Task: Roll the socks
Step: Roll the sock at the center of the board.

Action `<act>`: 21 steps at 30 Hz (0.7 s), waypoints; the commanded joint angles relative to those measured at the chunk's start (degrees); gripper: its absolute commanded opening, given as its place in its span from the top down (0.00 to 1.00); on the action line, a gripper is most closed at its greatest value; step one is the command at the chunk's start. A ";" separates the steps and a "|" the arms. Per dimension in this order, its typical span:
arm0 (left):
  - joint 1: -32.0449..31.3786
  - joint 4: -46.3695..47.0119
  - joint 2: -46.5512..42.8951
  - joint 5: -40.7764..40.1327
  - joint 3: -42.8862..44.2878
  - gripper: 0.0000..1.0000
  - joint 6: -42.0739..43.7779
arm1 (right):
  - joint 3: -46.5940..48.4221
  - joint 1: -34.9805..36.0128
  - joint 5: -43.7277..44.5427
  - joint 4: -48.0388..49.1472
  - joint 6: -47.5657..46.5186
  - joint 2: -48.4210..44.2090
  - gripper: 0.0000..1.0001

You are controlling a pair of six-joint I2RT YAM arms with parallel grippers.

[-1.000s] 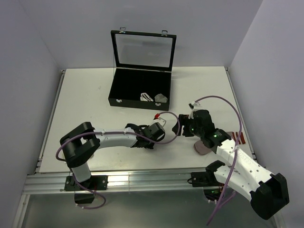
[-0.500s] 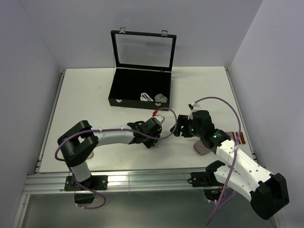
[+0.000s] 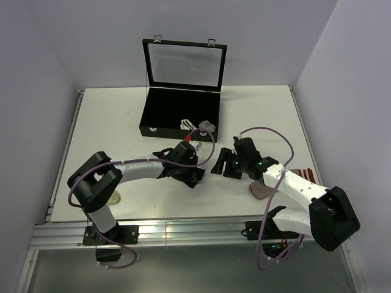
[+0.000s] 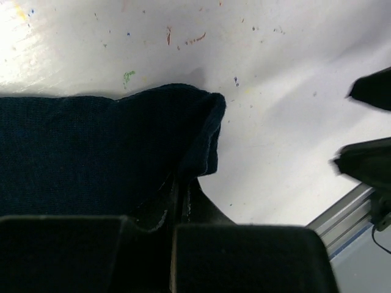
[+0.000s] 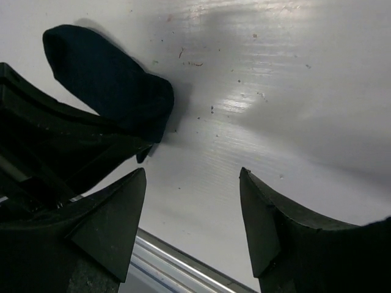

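Observation:
A plain navy sock [image 4: 91, 146] lies flat on the white table, one corner folded over [image 4: 204, 131]. My left gripper [image 4: 180, 198] is shut on a pinch of this sock's fabric. In the top view the left gripper [image 3: 187, 170] sits at mid-table and hides most of the sock. The right wrist view shows the navy sock's rounded end [image 5: 110, 76] jutting out past the left gripper's dark body. My right gripper [image 5: 192, 183] hovers open just right of it, holding nothing, and shows in the top view [image 3: 219, 166] too.
A black case [image 3: 146, 130] with its glass lid raised stands at the back; two light rolled socks [image 3: 187, 124] [image 3: 208, 126] lie inside. A mauve sock [image 3: 261, 190] and a striped one [image 3: 303, 177] lie by the right arm. The table's front rail [image 5: 177, 262] is close.
The left gripper has shut on the navy sock and barely shifted. The right gripper has moved left toward it, jaws still wide.

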 commanded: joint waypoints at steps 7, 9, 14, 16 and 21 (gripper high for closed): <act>0.89 6.07 -0.77 2.09 -0.21 0.99 -2.70 | 8.40 4.68 2.09 2.79 14.49 10.12 0.30; 0.89 7.12 -0.68 2.18 -0.74 0.99 -3.05 | 9.45 5.21 2.01 2.79 16.16 12.76 0.29; 0.89 7.92 -0.51 2.53 -1.35 0.99 -3.49 | 9.81 5.30 0.34 5.86 18.80 16.80 0.29; 0.80 10.01 -0.33 2.97 -1.62 0.99 -3.58 | 10.33 5.39 -0.01 6.13 19.42 18.21 0.29; 0.80 11.00 -0.42 2.97 -2.58 0.98 -3.76 | 11.65 5.57 0.16 6.57 20.21 20.33 0.30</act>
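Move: The left fingers already pinch the navy sock near its right end; the sock's middle lies about 4 cm left of that hand and 3 cm ahead, barely below. From the open right hand, the sock's middle is some 17 cm to the left, 3 cm ahead and 6 cm down. The mauve sock lies roughly 22 cm to the right hand's right and 2 cm back, and the black box's middle about 27 cm ahead and 21 cm left. The right hand sweeps about 5 cm left towards the held end of the navy sock, easing a little forward and then sinking some 3 cm in the later part, its fingers staying wide open and tipping some 15 degrees steeper, so that one fingertip comes close over the sock's end, with contact not clear. Meanwhile the left hand keeps its shut pinch on the sock and eases roughly 2 cm right, forward and up, towards the arriving right hand. ##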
